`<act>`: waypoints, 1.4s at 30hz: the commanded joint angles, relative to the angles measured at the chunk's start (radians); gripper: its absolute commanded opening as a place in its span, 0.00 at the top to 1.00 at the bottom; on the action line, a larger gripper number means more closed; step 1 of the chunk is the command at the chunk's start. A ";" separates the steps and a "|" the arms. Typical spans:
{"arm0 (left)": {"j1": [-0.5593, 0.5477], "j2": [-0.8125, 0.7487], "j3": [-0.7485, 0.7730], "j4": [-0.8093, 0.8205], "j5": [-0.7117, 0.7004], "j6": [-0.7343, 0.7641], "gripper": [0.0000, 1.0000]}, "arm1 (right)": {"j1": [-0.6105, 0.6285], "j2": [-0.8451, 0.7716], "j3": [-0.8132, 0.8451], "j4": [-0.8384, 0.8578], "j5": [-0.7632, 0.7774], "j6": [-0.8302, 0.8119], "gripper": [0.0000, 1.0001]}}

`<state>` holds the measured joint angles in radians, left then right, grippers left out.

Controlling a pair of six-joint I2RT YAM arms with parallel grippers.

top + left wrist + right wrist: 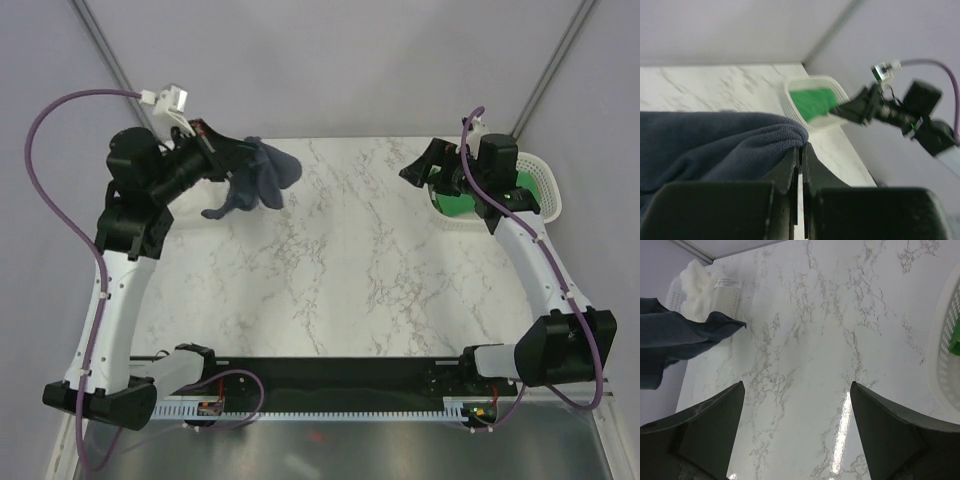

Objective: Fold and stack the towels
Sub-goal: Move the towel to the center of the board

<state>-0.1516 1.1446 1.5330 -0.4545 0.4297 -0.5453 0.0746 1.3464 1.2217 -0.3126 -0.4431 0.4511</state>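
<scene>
The dark navy towel (262,180) hangs bunched above the table's far left, and my left gripper (240,162) is shut on it. In the left wrist view the jaws (801,149) pinch the fold of the navy towel (715,145). The green towel (456,206) lies in a white mesh basket (548,186) at the far right. My right gripper (418,168) hovers open beside that basket, nothing between its fingers (715,415). In the right wrist view the cream-white towel (699,286) sits in a basket at the far left, behind the navy towel (675,335).
The marble table (350,270) spreads between the two arms. The left basket (673,294) stands at the far left corner, and the right basket's wall (946,355) is close to my right gripper. Grey walls close in the back and sides.
</scene>
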 commanded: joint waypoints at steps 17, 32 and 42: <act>-0.814 0.061 -0.706 0.393 -0.166 -0.271 0.98 | 0.036 -0.049 -0.199 -0.074 0.118 -0.020 0.06; -0.850 -0.043 -0.461 -0.021 -0.526 -0.157 0.22 | 0.243 0.124 -0.168 0.001 0.067 -0.038 0.17; -0.424 -0.207 -0.597 -0.148 -0.467 -0.162 0.21 | 0.378 0.477 0.101 0.076 -0.002 -0.144 0.34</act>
<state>-0.6350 0.9318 1.0058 -0.5083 -0.0326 -0.7433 0.4080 1.7336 1.1774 -0.3008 -0.4213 0.3683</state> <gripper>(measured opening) 0.803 0.666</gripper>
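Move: The blue towel hangs from the left hand's shut fingers, to be laid on the board's open middle, some 16 cm right of that hand, 8 cm back and 44 cm below. The left basket with the white towels is about 20 cm left of it, 9 cm ahead and 38 cm down. From the right hand the towel hangs roughly 30 cm left, 7 cm back and 10 cm higher; the right basket, holding the green towel, lies about 22 cm right, level ahead, 22 cm below. The blue towel is swept down, right and back by the left hand, some 30 cm lower and over 20 cm right, towards the board's near edge; there the fingers open and let go, and the hand swings back forward and left over the towel, tipped downwards and a little higher. The open right hand sinks about 17 cm, then also goes left towards the towel, partly closing. ##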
